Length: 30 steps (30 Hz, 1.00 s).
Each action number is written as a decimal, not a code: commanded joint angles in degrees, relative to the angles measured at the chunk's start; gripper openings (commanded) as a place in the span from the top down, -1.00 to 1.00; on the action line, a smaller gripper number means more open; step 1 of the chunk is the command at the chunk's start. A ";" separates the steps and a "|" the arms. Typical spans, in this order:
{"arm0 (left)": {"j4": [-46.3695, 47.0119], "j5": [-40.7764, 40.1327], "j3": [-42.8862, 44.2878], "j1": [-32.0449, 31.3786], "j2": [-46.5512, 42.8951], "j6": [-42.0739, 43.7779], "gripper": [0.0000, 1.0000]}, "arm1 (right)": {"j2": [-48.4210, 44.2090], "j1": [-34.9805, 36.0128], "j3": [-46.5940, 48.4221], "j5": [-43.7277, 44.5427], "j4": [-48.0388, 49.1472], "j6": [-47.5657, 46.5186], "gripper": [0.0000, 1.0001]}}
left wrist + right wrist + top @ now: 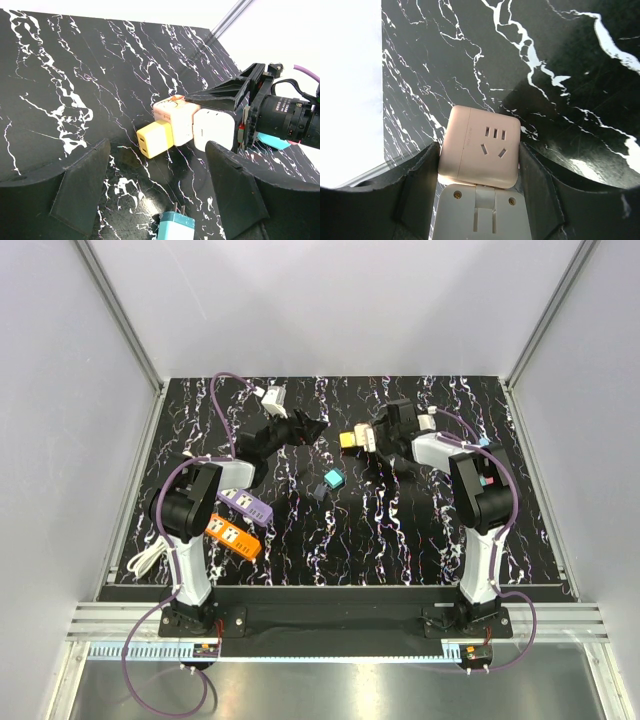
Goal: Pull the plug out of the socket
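A pale pink cube socket is clamped between the fingers of my right gripper, just above the table. A yellow plug sits in the side of the socket that faces my left gripper, and a white adapter is joined to another side. My left gripper is open, a short way from the yellow plug and not touching it. Below its fingers a teal plug lies loose on the table, prongs pointing at the socket. From above, the socket and right gripper are right of centre.
A purple power strip and an orange one lie beside the left arm. A white camera on a purple cable is mounted on the left arm. White cord loops at the left edge. The black marbled table has walls around it.
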 commanded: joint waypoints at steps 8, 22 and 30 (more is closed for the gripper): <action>3.94 2.76 0.76 0.30 0.80 1.02 -0.66 | -3.35 0.72 -2.44 3.42 1.92 -3.21 -0.64; 3.68 3.99 1.20 0.21 1.15 0.84 -0.63 | -7.39 0.99 -4.03 4.56 1.22 -10.31 -0.94; 0.09 1.72 1.02 -1.89 -0.60 3.73 -0.55 | -12.75 -3.39 -3.67 0.97 2.96 -26.64 -0.99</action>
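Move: The pink socket sits between the right hand's pads, its middle roughly 1 cm to the left and 1 cm below; joined to it, the yellow plug lies about 5 cm left and 1 cm back of this hand, the white block about 4 cm back. The loose teal plug is some 10 cm back and 7 cm left. From the idle left hand, the socket lies about 10 cm right, 4 cm ahead and 9 cm lower. The pink socket is let go: the right fingers, gripping it at first, open wide while the hand eases back about 1.5 cm and dips slightly. The hand then rises some 3 cm clear of the socket, drifting right about 2 cm and rolling its left side down some 15 degrees. The left hand, empty and still open, creeps a bit over 1 cm down, right and back. ##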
